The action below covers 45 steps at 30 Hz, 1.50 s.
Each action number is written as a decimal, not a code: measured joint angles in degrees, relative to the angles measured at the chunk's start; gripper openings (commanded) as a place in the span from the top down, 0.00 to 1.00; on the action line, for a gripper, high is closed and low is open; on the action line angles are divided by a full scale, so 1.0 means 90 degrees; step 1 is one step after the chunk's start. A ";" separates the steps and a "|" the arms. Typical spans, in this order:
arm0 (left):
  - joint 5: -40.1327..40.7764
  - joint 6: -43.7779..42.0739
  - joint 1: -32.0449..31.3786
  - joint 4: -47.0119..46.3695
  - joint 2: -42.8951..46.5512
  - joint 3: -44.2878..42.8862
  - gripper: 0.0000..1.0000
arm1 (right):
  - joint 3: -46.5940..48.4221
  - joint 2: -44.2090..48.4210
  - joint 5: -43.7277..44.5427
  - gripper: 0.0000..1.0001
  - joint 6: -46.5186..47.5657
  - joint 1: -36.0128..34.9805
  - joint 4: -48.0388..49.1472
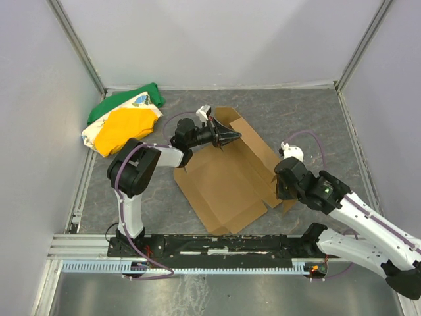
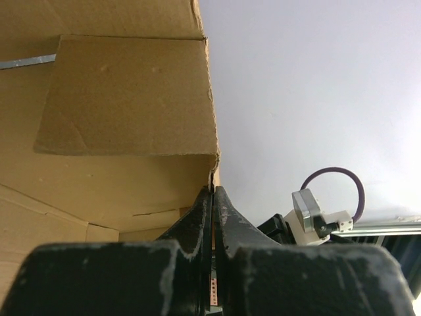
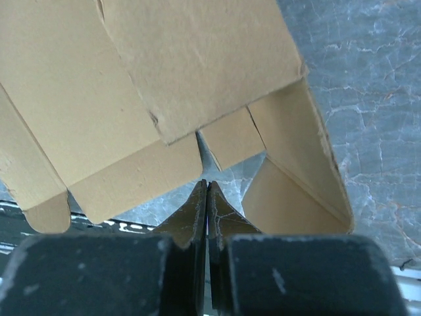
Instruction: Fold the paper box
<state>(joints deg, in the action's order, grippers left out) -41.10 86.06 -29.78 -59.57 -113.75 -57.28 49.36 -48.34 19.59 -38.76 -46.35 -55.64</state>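
Note:
The paper box (image 1: 220,181) is a flat brown die-cut sheet with flaps, lying in the middle of the table. Its far flap (image 1: 231,122) is raised. My left gripper (image 1: 237,136) reaches in from the left and is shut on that flap's edge. In the left wrist view the cardboard edge (image 2: 212,172) runs down into the gripper (image 2: 212,189). My right gripper (image 1: 281,189) hangs over the sheet's right flaps. In the right wrist view it (image 3: 208,184) is shut with nothing between its fingers, and the flaps (image 3: 197,72) lie just beyond its tips.
A green, yellow and white cloth bundle (image 1: 125,122) lies at the back left corner. Grey walls close the table in on three sides. A black rail (image 1: 223,245) with the arm bases runs along the near edge. Grey marbled tabletop (image 1: 309,118) shows right of the sheet.

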 measured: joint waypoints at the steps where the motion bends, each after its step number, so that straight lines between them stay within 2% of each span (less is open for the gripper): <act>1: 0.0002 0.0000 0.0000 0.0102 0.0000 -0.0046 0.97 | 0.0002 -0.0007 -0.0022 0.97 -0.0017 -0.0005 -0.0058; 8: 0.0068 -0.0024 -0.0022 0.0381 0.0002 -0.0095 0.97 | -0.0104 -0.0177 -0.0187 0.98 -0.0563 -0.0143 -0.0226; 16: 0.0134 -0.0092 -0.0022 0.0357 0.0117 0.0107 0.97 | -0.1311 -0.0282 -0.0214 0.98 -0.1921 -0.0483 -0.0158; 30: 0.0126 -0.0092 -0.0039 0.0248 0.0168 0.0206 0.97 | -0.1899 -0.0410 0.0780 0.98 -0.2985 -0.0580 0.0821; 39: 0.0177 -0.0092 -0.0034 0.0367 0.0267 0.0228 0.97 | -0.1508 -0.0289 0.1219 0.96 -0.3016 -0.0714 -0.0449; 45: 0.0685 -0.0129 -0.0034 0.0423 0.0901 0.0811 0.97 | -0.0923 -0.0124 0.1705 0.94 -0.2914 -0.0743 -0.0979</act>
<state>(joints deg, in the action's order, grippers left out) -34.94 84.90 -30.09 -55.77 -105.65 -49.98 41.06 -49.45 34.94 -64.99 -53.04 -64.45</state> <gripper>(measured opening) 0.043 0.049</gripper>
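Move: My right hand hovers, fingers nearly shut, over the box's near-right corner. The near end flap splays about 4 cm to its right, 2 cm back and 9 cm below. The small tab sits level with the hand and 2 cm left, 13 cm down; the folded panel's near corner is 7 cm ahead, 2 cm left and 4 cm below. For my left hand, that flap lies some 24 cm back, 19 cm left and 13 cm down. I sweep my right hand down about 8 cm and back some 5 beside the near end flap, go forward about 3 cm while turning the wrist some 20 degrees clockwise, then draw right and rise about 4 cm, ending closer to the flap, fingers still nearly shut. My left hand keeps its pinch on the raised cardboard edge near the far end, easing about 1.5 cm left at the last. ##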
